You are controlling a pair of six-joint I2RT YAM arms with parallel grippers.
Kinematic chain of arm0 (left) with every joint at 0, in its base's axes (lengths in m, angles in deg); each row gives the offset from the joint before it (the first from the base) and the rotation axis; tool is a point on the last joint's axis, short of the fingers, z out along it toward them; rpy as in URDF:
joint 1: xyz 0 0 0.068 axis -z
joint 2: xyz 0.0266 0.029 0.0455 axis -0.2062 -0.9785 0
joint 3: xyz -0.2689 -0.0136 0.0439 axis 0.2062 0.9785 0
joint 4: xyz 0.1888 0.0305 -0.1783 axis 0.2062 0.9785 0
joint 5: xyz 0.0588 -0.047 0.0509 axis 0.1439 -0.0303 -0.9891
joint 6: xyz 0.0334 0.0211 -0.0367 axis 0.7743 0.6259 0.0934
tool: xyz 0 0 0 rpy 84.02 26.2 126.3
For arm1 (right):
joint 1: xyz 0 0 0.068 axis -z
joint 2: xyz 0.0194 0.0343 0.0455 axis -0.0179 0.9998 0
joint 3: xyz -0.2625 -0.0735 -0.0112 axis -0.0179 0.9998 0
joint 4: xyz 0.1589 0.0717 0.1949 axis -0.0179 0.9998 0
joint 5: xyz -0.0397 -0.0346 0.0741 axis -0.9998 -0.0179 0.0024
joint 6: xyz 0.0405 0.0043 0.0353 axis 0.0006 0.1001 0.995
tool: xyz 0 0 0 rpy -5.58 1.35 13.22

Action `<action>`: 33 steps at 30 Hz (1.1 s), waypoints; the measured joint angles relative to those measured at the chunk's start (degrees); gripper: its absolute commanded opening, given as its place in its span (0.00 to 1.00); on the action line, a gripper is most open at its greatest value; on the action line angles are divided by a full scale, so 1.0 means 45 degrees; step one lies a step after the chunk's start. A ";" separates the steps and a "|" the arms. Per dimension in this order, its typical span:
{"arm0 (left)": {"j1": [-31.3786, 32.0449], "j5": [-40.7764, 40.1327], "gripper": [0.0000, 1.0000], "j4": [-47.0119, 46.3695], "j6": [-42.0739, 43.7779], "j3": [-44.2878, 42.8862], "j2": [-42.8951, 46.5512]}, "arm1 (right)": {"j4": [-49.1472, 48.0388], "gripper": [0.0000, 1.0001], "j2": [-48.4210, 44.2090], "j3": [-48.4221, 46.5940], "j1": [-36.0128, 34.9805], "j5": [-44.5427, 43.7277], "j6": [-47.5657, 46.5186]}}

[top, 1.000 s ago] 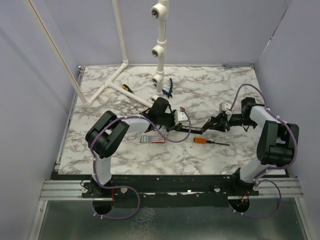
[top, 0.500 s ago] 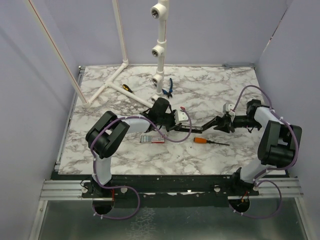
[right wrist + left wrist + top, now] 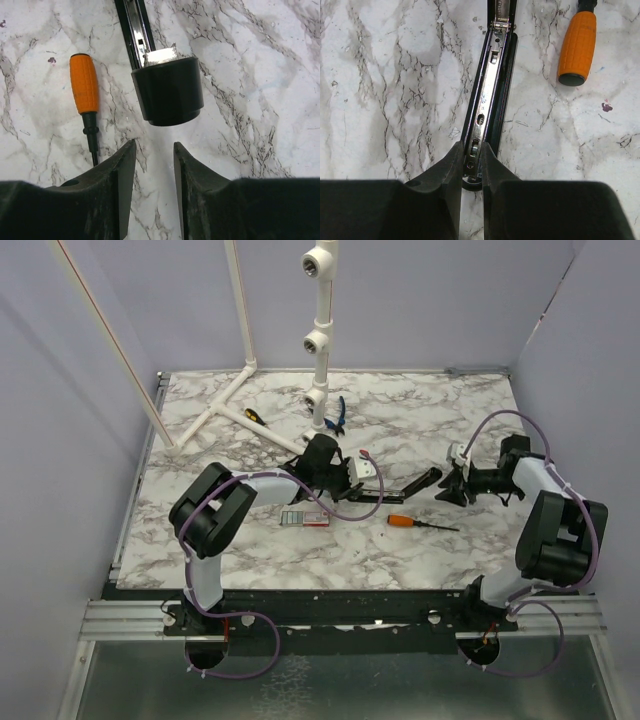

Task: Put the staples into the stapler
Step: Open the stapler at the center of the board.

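Note:
The black stapler (image 3: 400, 488) lies hinged open mid-table, its metal channel (image 3: 487, 95) facing up. My left gripper (image 3: 366, 491) is shut on the channel's near end, and its fingers (image 3: 454, 165) pinch the rail between them. The stapler's black top arm (image 3: 167, 90) juts toward my right gripper (image 3: 155, 147). That gripper stands open just short of the arm's end, with nothing between its fingers. In the top view the right gripper (image 3: 447, 487) sits right of the arm's tip. The staples' white box with red marking (image 3: 303, 518) lies flat, near-left of the stapler.
An orange-handled screwdriver (image 3: 402, 521) (image 3: 577, 45) lies just near of the stapler, beside both grippers (image 3: 84, 90). White pipes (image 3: 318, 330) stand at the back, with blue pliers (image 3: 336, 416) and a small yellow-handled tool (image 3: 255, 415) by their base.
My right gripper has let go of the stapler's top arm, opened and drawn back to the right. The left gripper keeps its hold on the channel.

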 measured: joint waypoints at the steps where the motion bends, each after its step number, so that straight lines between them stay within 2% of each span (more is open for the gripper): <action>1: 0.0000 -0.0019 0.12 0.0029 -0.0039 0.0000 0.0024 | -0.0019 0.43 -0.0126 0.0005 0.0000 -0.0015 0.0107; 6: 0.0000 -0.0097 0.17 0.0170 -0.0228 0.0000 0.0170 | -0.0068 0.51 -0.1171 0.0010 0.0000 -0.0034 0.1132; 8: -0.0005 -0.0107 0.21 0.0214 -0.0296 0.0015 0.0199 | -0.0068 0.71 -0.1642 0.0000 0.0000 -0.0029 0.1787; 9: -0.0005 -0.0112 0.23 0.0219 -0.0330 0.0034 0.0223 | -0.0073 0.93 -0.1880 -0.0015 0.0000 -0.0029 0.2263; 10: -0.0005 -0.0117 0.25 0.0223 -0.0359 0.0073 0.0262 | -0.0102 0.99 -0.2161 -0.0053 0.0000 -0.0029 0.2788; 19: -0.0039 -0.0340 0.48 0.0607 -0.0884 0.0724 0.0413 | -0.1331 1.00 -0.4478 -0.0554 -0.0189 -0.0219 0.7373; 26: -0.0049 -0.0355 0.70 0.0656 -0.1297 0.0797 0.0457 | -0.2409 1.00 -0.5037 -0.0631 -0.1229 -0.1171 0.9534; 29: -0.0049 -0.0398 0.75 0.0646 -0.1321 0.0850 0.0855 | -0.2832 1.00 -0.5037 -0.0748 -0.2035 -0.1967 1.0219; 33: -0.0107 -0.0476 0.75 0.0612 -0.1185 0.1103 0.1904 | -0.3468 1.00 -0.4896 -0.1180 -0.3915 -0.2890 1.0851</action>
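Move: My nearly shut left fingers pinch the stapler's base near its front end; the base's middle lies about 6 cm to their right and 2 cm below. The staple box is some 10 cm left and 5 cm back, the orange screwdriver's handle about 12 cm right and 6 cm back. From my right hand, the stapler base is about 18 cm left and 2 cm ahead, its raised cover end some 4 cm left, 2 cm ahead, and the screwdriver handle 11 cm left, 4 cm back. With the cover already swung open, I lift my empty right hand about 12 cm, opening it fully and turning it some 15 degrees clockwise, then bring it roughly 7 cm left, high over the raised cover. My left hand lets go of the base, spreading its fingers wide as it eases back and left and dips a little, then rises clear of the stapler's front end. ##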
